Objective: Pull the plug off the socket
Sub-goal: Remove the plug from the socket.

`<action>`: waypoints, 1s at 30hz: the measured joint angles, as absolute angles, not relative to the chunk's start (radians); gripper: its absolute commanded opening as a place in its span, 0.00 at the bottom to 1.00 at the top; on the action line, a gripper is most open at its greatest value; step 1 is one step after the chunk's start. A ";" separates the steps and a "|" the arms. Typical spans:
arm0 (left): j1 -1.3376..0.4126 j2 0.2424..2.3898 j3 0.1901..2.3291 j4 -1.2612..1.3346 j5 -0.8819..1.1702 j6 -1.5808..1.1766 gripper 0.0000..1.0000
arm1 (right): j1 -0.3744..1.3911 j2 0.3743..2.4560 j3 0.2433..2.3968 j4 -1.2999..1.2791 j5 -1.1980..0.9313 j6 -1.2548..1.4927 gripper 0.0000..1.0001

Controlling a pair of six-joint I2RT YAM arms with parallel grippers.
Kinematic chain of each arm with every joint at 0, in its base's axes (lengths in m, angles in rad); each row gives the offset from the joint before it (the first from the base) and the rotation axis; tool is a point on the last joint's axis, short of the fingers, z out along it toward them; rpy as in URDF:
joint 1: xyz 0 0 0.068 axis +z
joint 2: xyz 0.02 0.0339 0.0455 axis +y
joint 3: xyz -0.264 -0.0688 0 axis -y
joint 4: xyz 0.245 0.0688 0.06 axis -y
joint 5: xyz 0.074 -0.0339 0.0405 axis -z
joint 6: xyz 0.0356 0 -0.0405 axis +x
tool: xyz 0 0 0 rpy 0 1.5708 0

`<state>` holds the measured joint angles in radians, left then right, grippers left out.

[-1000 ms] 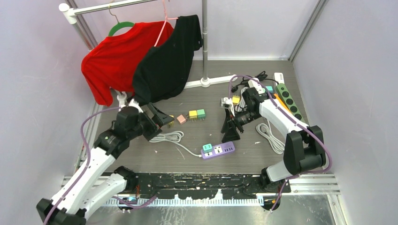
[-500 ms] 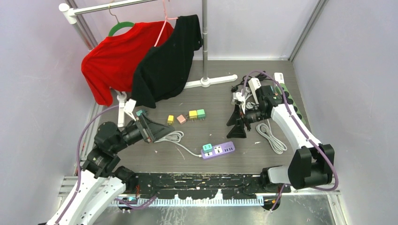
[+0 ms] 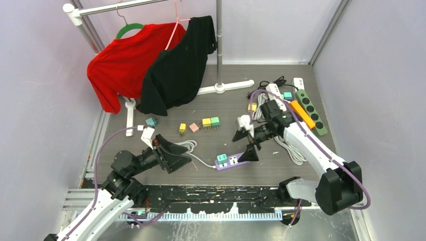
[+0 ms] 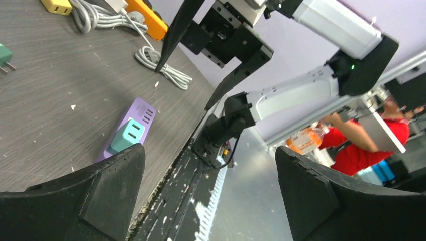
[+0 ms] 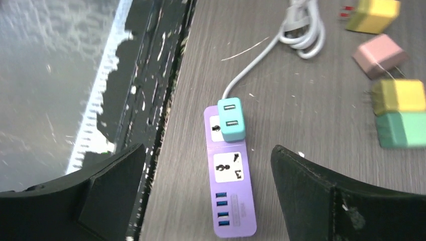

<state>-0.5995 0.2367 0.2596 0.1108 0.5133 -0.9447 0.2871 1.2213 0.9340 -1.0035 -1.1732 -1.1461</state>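
A purple power strip (image 3: pixel 233 160) lies near the table's front edge with a teal plug (image 3: pixel 221 158) seated in its left socket. Both show in the right wrist view, the strip (image 5: pixel 231 201) under the teal plug (image 5: pixel 231 119), and in the left wrist view, the strip (image 4: pixel 142 111) and plug (image 4: pixel 127 134). My right gripper (image 3: pixel 244 144) is open and hovers well above the table, near the strip's right end. My left gripper (image 3: pixel 183 154) is open and empty, left of the strip, above its white coiled cord (image 3: pixel 182 146).
Loose coloured plug adapters (image 3: pixel 201 124) lie mid-table. More power strips, orange (image 3: pixel 301 114), green (image 3: pixel 310 111) and white, with cords sit at the back right. A clothes rack with a red shirt (image 3: pixel 123 65) and black shirt (image 3: pixel 178 63) stands at the back left.
My right gripper has stayed roughly where it was, near the purple strip. My left arm has pulled back toward the front edge and its gripper has moved right toward the strip.
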 measured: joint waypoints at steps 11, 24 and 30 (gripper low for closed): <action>-1.063 0.506 0.257 0.084 0.163 -0.527 0.98 | 0.624 1.231 0.821 -0.631 -0.808 -0.957 0.83; -1.216 0.910 0.121 0.483 -0.061 -0.021 0.99 | 0.739 1.288 0.765 -0.469 -0.684 -0.875 0.61; -1.217 1.050 0.123 0.651 -0.068 0.031 1.00 | 0.740 1.299 0.759 -0.451 -0.671 -0.876 0.48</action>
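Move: Below the open right hand, the teal plug still in the purple socket lies some 7 cm to its left, about 1 cm back and 11 cm down; the socket's middle is 2 cm to the hand's left, 1 cm back, 14 cm down. Loose on the table, the green plug is about 17 cm ahead and 10 cm left, the yellow one 16 cm ahead and 14 cm left. From the left hand, the teal plug is about 5 cm ahead, 14 cm right and 18 cm lower. Dropping about 9 cm and swinging some 6 cm left, the right hand comes down over the teal plug, tipping its fingers farther down by some 20 degrees and narrowing them to about half open, one on each side of it. The left hand, kept wide open, sinks 17 cm and goes right towards the socket's cord end, easing back and then forward again as the wrist rolls strongly. ##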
